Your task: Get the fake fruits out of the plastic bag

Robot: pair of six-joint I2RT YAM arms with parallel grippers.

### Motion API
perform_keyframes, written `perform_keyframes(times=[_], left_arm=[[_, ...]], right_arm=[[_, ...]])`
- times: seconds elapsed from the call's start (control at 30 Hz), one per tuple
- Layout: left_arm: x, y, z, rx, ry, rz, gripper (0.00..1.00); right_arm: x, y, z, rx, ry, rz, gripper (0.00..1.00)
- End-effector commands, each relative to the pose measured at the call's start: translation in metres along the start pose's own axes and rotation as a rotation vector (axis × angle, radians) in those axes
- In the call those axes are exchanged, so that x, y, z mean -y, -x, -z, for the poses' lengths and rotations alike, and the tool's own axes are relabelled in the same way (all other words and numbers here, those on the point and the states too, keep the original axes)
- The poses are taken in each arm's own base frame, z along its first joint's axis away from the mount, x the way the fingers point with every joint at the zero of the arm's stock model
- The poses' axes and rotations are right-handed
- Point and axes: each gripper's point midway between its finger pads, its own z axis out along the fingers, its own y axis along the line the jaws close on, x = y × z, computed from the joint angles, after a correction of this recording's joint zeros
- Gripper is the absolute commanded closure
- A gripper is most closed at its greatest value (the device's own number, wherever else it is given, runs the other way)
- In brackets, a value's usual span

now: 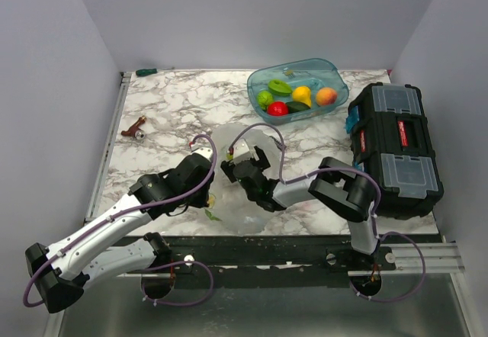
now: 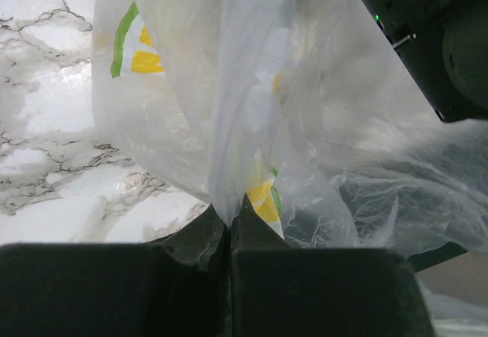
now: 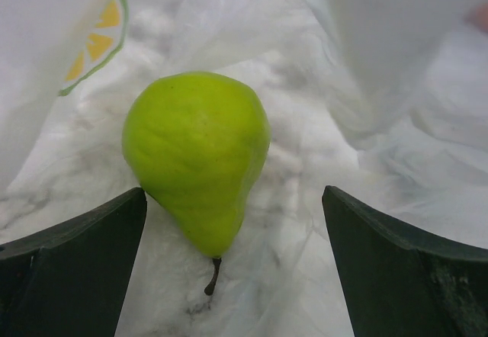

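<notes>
The plastic bag (image 1: 238, 200) lies crumpled on the marble table near the front edge, its lemon-slice print visible in the left wrist view (image 2: 137, 47). My left gripper (image 1: 204, 154) (image 2: 229, 213) is shut on a fold of the bag's edge and holds it up. My right gripper (image 1: 245, 158) (image 3: 233, 196) reaches inside the bag with its jaws wide open. A light green pear (image 3: 197, 154) lies on the bag's floor between the fingers, nearer the left one, stem toward me, untouched. More fake fruits, green (image 1: 264, 97), dark green (image 1: 279, 87), red (image 1: 277, 108) and yellow (image 1: 302, 94), lie in the teal tub (image 1: 335, 74).
The teal tub at the back right also holds an orange peach-like ball (image 1: 326, 95). A black toolbox (image 1: 395, 148) stands along the right edge. A small brown object (image 1: 134, 129) lies at the left, and a green item (image 1: 146, 72) at the back left corner.
</notes>
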Motion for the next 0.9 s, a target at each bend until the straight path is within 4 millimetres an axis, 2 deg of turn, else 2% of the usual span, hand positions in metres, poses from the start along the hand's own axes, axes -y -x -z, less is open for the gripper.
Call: perform_keyframes(times=[0.0,0.23,0.37,0.47,0.53,0.87], left_arm=[[0.003,-0.004,-0.001,-0.016,-0.020,-0.015,1.00],[0.003,-0.003,0.001,-0.010,-0.024,-0.014,1.00],[0.003,-0.004,0.001,-0.009,-0.026,-0.013,1.00],[0.003,-0.003,0.002,-0.004,-0.028,-0.012,1.00],[0.003,-0.003,0.001,-0.004,-0.028,-0.012,1.00],[0.003,-0.003,0.001,-0.003,-0.028,-0.012,1.00]], right_arm=[[-0.011,0.007,-0.023,0.023,0.048,-0.138,0.00],[-0.014,0.000,-0.052,-0.019,0.061,-0.244,0.02],[-0.019,-0.004,-0.062,-0.031,0.076,-0.255,0.24],[-0.024,-0.003,-0.066,-0.034,0.092,-0.253,0.31],[-0.027,0.001,-0.067,-0.036,0.104,-0.252,0.41],[-0.023,0.028,-0.053,-0.010,0.155,-0.251,0.64]])
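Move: The green pear lies deep inside the bag, roughly 7 cm ahead of the open right fingers, 4 cm to their left and 3 cm lower. A small black clip is on the marble about 4 cm ahead and 11 cm right of that hand, and the red fruit in the blue tray is some 17 cm ahead and 12 cm right. From the left hand, which pinches the bag's rim, the pear is about 20 cm ahead, 6 cm right and 12 cm below. The pear's narrow stem end is what the right hand goes for: it drives forward about 5 cm, swings some 4 cm left and sinks about 2 cm, rolling roughly 15 degrees left side up and dipping its fingertips a little. Wide open at first, the fingers close to under half around the stem end; the left hand stays put and keeps the bag pinched. ##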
